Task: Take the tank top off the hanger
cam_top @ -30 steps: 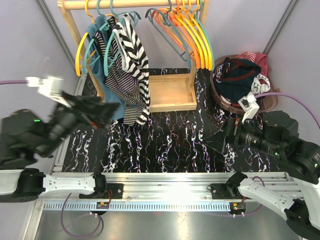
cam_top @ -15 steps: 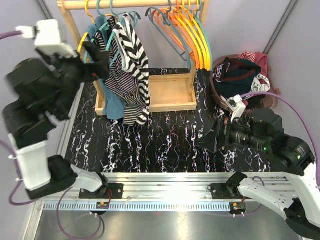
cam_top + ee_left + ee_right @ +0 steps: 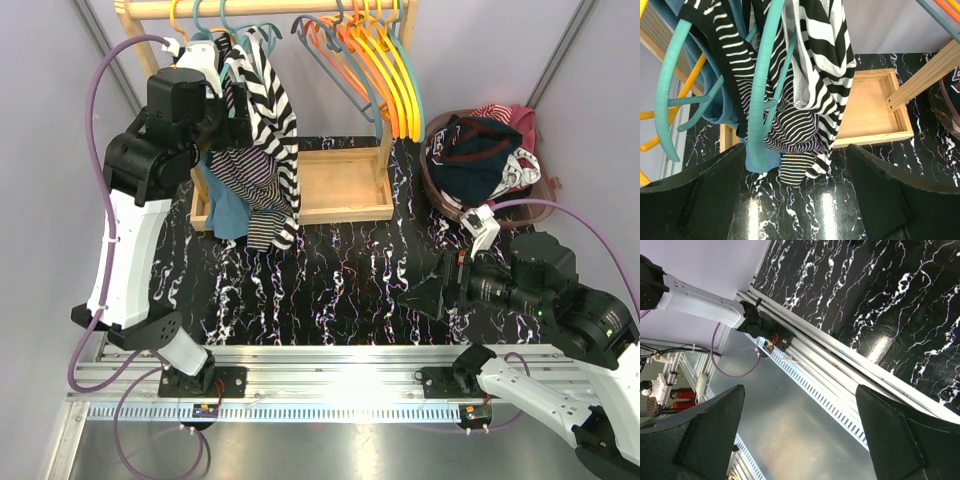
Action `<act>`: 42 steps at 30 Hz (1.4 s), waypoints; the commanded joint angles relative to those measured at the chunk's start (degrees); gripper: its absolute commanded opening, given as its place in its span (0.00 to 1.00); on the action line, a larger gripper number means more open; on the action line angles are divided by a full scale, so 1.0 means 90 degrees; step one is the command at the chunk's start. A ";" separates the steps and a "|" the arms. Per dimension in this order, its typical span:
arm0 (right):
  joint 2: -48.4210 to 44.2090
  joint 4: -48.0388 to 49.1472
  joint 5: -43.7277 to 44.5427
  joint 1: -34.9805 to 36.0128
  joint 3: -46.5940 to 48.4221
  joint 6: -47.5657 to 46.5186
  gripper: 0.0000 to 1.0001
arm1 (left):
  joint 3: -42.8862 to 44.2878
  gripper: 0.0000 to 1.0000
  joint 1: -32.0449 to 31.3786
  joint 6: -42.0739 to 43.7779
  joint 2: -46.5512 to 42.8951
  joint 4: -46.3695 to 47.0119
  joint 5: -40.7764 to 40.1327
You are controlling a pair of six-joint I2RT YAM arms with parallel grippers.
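Observation:
A black-and-white wide-striped tank top (image 3: 268,105) hangs on a teal hanger (image 3: 222,45) at the left end of the wooden rack (image 3: 290,8). In the left wrist view the tank top (image 3: 826,65) and the teal hanger (image 3: 762,85) hang just beyond the fingertips. A thin-striped garment (image 3: 790,135) and a blue one (image 3: 727,105) hang beside them. My left gripper (image 3: 796,150) is open and grips nothing; from above it (image 3: 222,118) sits raised against the left side of the garments. My right gripper (image 3: 425,295) stands open and empty, low at the right; it (image 3: 800,390) faces the rail.
Several orange hangers (image 3: 385,70) and a grey one hang bare at the rack's right end. The rack's wooden base tray (image 3: 345,185) lies below. A brown basket (image 3: 437,195) of clothes stands at the back right. An aluminium rail (image 3: 340,365) runs along the near edge.
My left arm has swung in and slightly down from the left to the rack's left end, and its jaws have narrowed a little. The right arm has shifted slightly forward.

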 commanded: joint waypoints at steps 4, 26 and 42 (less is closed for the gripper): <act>0.0030 -0.0018 -0.0022 0.0012 -0.0002 -0.0019 1.00 | 0.0001 0.84 0.0252 0.0192 0.0218 0.0327 0.0134; -0.0214 0.0128 0.0271 0.0012 -0.0216 0.0215 1.00 | 0.0714 0.00 0.0712 -0.0130 0.1117 0.0874 0.1034; -0.0536 0.0167 0.0506 0.0012 -0.0539 0.0440 1.00 | 0.0148 0.00 -0.0578 0.1031 0.0151 0.2836 -0.1419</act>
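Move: The near arm of the middle teal hanger, which holds nothing back from the open left fingers, is about 7 cm ahead of them, 1 cm left and 5 cm lower. The bold-striped top hangs some 14 cm ahead, 5 cm right and 7 cm down from the hand; another teal hanger is about 8 cm ahead, 7 cm left and 3 cm down. From the right hand, the middle hanger is roughly 33 cm ahead, 36 cm left and 7 cm up. Reaching forward about 7 cm and down 6 cm, the left hand brings its open fingers around the near arm of the middle teal hanger and closes on it on the way in. Keeping that pinch, it then lifts the hanger arm some 5 cm, drawing it 3 to 4 cm right and slightly back, while the fingers tip upward about 10 degrees. ##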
